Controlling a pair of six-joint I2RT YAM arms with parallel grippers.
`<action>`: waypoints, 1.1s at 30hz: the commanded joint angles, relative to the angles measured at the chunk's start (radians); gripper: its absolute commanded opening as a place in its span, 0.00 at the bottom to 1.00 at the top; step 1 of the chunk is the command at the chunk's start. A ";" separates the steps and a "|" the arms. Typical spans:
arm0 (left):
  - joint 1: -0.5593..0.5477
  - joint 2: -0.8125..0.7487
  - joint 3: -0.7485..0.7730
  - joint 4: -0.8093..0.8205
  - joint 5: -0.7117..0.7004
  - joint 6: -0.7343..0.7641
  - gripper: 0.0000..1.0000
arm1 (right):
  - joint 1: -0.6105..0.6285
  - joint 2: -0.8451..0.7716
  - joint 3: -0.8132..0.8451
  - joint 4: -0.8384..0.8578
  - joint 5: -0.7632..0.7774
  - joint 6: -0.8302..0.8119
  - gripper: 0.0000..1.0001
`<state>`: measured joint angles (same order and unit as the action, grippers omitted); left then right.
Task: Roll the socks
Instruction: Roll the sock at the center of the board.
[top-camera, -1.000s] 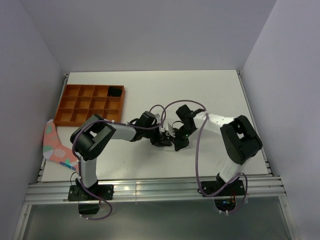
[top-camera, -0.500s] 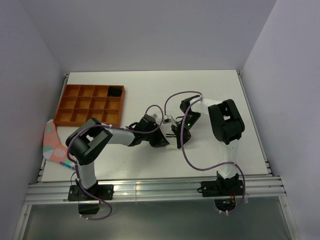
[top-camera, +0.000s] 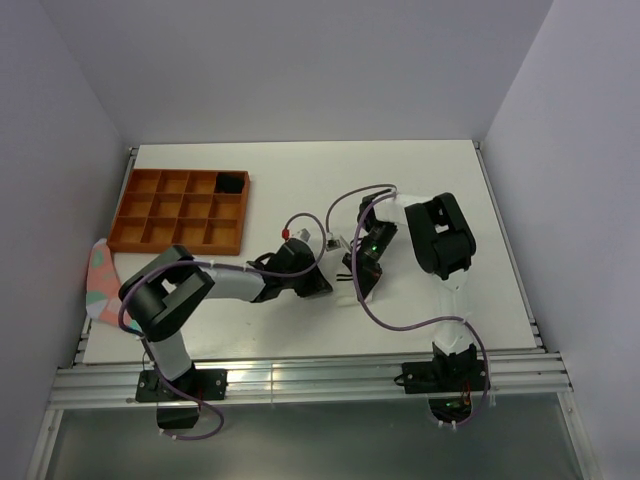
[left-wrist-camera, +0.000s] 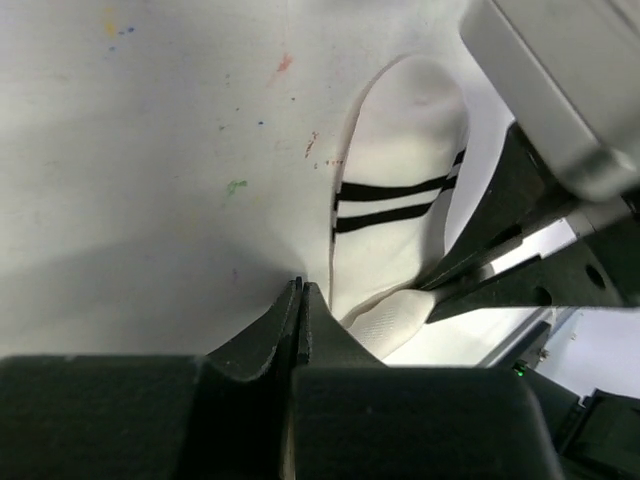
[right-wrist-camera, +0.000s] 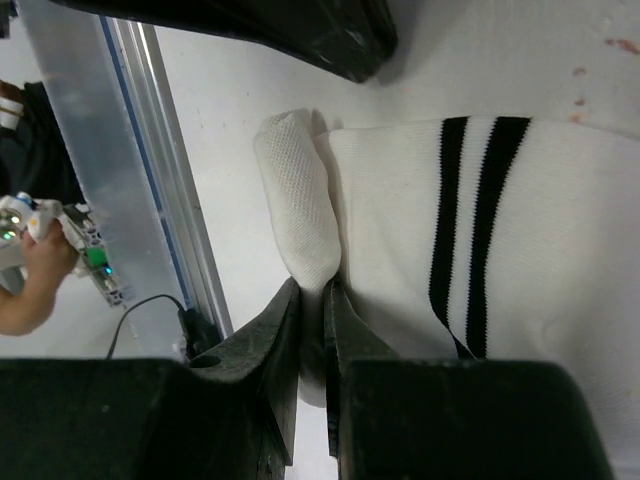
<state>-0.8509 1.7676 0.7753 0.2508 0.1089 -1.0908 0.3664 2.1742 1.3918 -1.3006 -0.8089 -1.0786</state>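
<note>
A white sock (left-wrist-camera: 400, 140) with two black cuff stripes lies flat on the white table (left-wrist-camera: 150, 150), mid-table between the two arms. One end is rolled into a small bundle (right-wrist-camera: 300, 200). My right gripper (right-wrist-camera: 322, 292) is shut on that bundle; its dark fingers (left-wrist-camera: 480, 265) show in the left wrist view. My left gripper (left-wrist-camera: 301, 288) is shut, its tips at the sock's long edge, and no cloth shows between them. From above, the left gripper (top-camera: 322, 282) and right gripper (top-camera: 361, 283) are close together. A black bundle (top-camera: 231, 183) sits in one tray cell.
An orange compartment tray (top-camera: 160, 212) stands at the back left. A pink fabric piece with teal patches (top-camera: 100, 285) hangs at the table's left edge. An aluminium rail (right-wrist-camera: 150, 200) runs along the near edge, well in front of the rolled end.
My left gripper has closed beside the sock. The right arm has folded in toward the centre, and the left arm's elbow has dropped nearer the front edge.
</note>
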 joint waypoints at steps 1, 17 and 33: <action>-0.017 -0.037 -0.039 -0.001 -0.096 0.042 0.04 | -0.006 0.007 0.039 -0.022 0.042 0.083 0.06; -0.158 -0.240 -0.232 0.423 -0.101 0.521 0.38 | -0.006 0.053 0.056 0.029 0.079 0.163 0.04; -0.203 -0.042 0.044 0.182 0.044 0.816 0.42 | -0.006 0.070 0.067 0.031 0.093 0.178 0.04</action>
<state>-1.0500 1.7077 0.7879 0.4603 0.1349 -0.3435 0.3656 2.2250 1.4357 -1.3239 -0.7658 -0.8906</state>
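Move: The white sock's rolled end, pinched in the right fingers, lies about 10 cm to the left hand's right and 2 cm back, level with its tips. The sock's striped part is some 4 cm to the left hand's right and 3 cm ahead, just below. The rolled end sits right at the right hand's own fingertips. Left hand draws back, opening, then rises and swings right about 6 cm towards the roll the right still pinches. ##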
